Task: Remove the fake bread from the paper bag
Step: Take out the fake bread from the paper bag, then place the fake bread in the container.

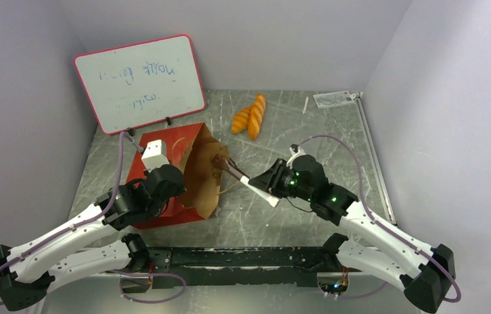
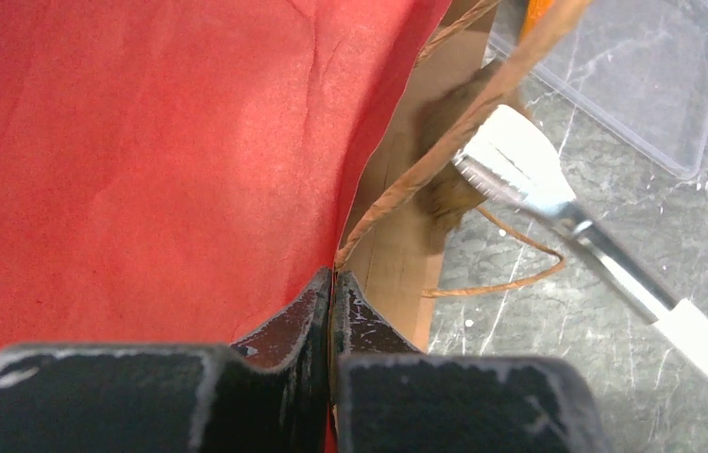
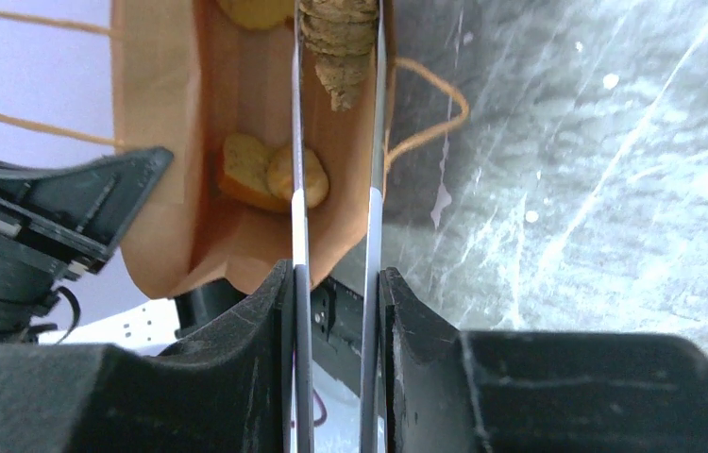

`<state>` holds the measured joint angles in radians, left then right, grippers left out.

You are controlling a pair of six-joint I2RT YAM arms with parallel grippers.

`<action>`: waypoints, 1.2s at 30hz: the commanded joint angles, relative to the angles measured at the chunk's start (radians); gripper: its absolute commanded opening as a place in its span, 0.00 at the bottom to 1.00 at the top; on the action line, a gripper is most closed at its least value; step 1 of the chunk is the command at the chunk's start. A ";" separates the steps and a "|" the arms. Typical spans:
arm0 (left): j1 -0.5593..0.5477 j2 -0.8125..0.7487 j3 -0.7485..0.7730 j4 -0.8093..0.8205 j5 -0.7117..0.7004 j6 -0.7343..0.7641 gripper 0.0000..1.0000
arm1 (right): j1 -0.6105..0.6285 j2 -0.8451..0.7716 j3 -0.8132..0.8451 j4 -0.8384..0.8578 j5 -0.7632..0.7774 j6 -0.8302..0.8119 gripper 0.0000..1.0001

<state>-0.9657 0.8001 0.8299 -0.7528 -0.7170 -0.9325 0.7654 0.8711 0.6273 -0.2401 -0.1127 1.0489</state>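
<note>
The paper bag (image 1: pixel 198 180) lies on its side, red outside and brown inside, its mouth facing right. My left gripper (image 2: pixel 333 293) is shut on the bag's upper edge (image 2: pixel 143 170). My right gripper (image 3: pixel 336 283) is shut on metal tweezers (image 3: pixel 300 226), whose tips pinch a dark brown piece of fake bread (image 3: pixel 339 38) at the bag's mouth (image 1: pixel 218 161). Golden bread pieces (image 3: pixel 270 175) lie inside the bag. Two golden loaves (image 1: pixel 256 116) rest on the table behind the bag.
A whiteboard (image 1: pixel 139 82) leans on the back wall at the left. A clear plastic box (image 2: pixel 643 85) sits at the back right of the table. The bag's looped handle (image 2: pixel 482 104) crosses in front of the tweezers (image 2: pixel 520 170).
</note>
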 commanded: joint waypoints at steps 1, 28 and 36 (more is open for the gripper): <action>-0.001 -0.018 0.013 -0.011 -0.018 0.006 0.07 | -0.021 -0.025 0.110 -0.083 0.160 -0.049 0.00; -0.001 -0.061 0.089 -0.018 0.105 0.113 0.07 | -0.380 0.304 0.287 0.033 0.193 -0.288 0.00; -0.001 -0.021 0.109 0.013 0.137 0.171 0.07 | -0.429 0.458 0.320 0.094 0.151 -0.351 0.00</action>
<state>-0.9657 0.7715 0.9028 -0.7891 -0.6125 -0.8066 0.3573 1.2911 0.8974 -0.2428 0.0669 0.7467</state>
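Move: Forward of the right hand, whose closed tongs already grip the brown bread at the bag's mouth, lies the long loaf, about 30 cm ahead, 2 cm left and some 16 cm below. The round loaf touches it, around 28 cm ahead and 8 cm left of the hand; the clear tray's middle is roughly 25 cm ahead and 9 cm right. The bag mouth lies about 5 cm ahead and 22 cm left. From the left hand the long loaf is some 30 cm ahead and 31 cm right. Carrying the tongs and brown bread clear of the bag, the right hand sweeps about 17 cm forward and 11 cm right, first rising 5 cm, then sinking nearly 8 cm towards the tray beside the long loaf. It turns clockwise by some 25 degrees as the tongs' tips dip, its grip kept. The left hand still pinches the bag's rim, easing up about 2 cm. ##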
